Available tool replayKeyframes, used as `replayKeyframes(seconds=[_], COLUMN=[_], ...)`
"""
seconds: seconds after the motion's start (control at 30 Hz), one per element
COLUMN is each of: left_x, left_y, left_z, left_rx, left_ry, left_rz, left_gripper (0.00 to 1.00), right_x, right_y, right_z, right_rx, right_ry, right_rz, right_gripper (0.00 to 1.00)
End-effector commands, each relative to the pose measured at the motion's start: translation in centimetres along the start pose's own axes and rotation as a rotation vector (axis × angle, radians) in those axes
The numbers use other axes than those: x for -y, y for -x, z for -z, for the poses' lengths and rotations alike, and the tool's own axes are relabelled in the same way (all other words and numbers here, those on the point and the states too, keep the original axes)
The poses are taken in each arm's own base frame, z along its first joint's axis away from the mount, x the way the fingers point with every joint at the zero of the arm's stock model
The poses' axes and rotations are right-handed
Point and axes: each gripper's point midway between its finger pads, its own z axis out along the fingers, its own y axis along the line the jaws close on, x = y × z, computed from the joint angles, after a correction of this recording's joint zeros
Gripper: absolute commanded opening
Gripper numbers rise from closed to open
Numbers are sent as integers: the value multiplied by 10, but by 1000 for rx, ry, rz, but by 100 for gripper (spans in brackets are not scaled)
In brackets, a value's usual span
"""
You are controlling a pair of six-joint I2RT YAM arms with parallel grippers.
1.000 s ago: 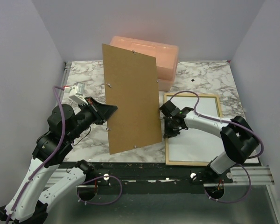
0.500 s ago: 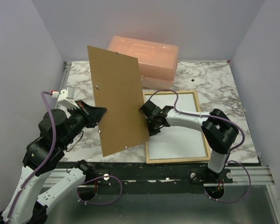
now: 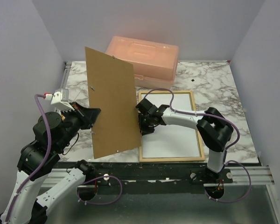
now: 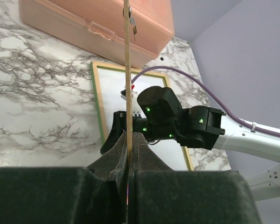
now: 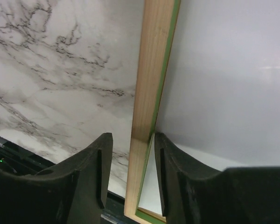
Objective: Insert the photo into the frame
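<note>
The frame [image 3: 172, 159] lies flat on the marble table, pale wood side up with a green inner edge [image 5: 151, 79]. A white sheet [image 3: 175, 133] fills its opening; the photo's printed face is out of view, and I cannot tell whether this sheet is the photo. My right gripper [image 3: 142, 127] is open at the frame's left rail and straddles it [image 5: 133, 140]. One finger [image 5: 91, 158] stands clear on the marble side and the other rests against the inner edge. My left gripper [image 3: 94, 114] is shut on a brown backing board [image 3: 112, 102], held upright and seen edge-on [image 4: 127, 70].
A peach plastic box [image 3: 149, 56] stands at the back of the table, behind the board's top. The upright board hides the table between the two arms. Bare marble [image 3: 224, 79] shows at the back right and left of the board.
The frame has slid left with the right gripper at its rail. The left arm has carried the upright board left. The right jaws have opened wider and let go of the rail.
</note>
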Motion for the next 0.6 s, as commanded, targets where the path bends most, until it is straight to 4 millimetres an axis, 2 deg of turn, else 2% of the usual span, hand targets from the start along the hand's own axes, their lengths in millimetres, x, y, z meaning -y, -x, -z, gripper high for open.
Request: replayKeyframes(seconds=[0.0,0.07,0.27,0.37,0.57], left_x=[14,15,20,22,25], left_y=[29,27,26,24,21], left_z=[9,6,2,0,-4], left_rx=[108,102,92,88,73], left_ry=[-45,-50,-75,-88,-103], left_rz=[5,5,6,10,14], left_gripper=[0,0,0,0,0], right_x=[-4,5,50,86,172], right_y=[7,9,21,29,49], right_z=[13,22,52,72,117], right_rx=[62,81,123,153,258], right_ry=[12,-15,-56,-84,-173], right_rz=[39,40,-11,-57,-202], right_gripper=[57,66,75,77,83])
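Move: The right hand is down at the frame's left rail, its fingers already partly open and straddling it; the frame's middle lies about 14 cm to this hand's right and 4 cm ahead. The lunch-box-like pink box stands some 33 cm ahead, level left-right, and the tilted backboard's middle hangs roughly 25 cm above, 6 cm to the left and 2 cm back. From the left hand, the frame's middle is about 28 cm right, 10 cm ahead and 34 cm below. The right hand spreads its fingers wide off the frame's left rail and lifts clear, then sweeps about 14 cm to the right and a little forward, still rising to some 5 cm up, over the white sheet towards the frame's middle, while the wrist turns about 15 degrees clockwise. The left hand stays in place, fingers still shut on the edge of the raised backboard. ##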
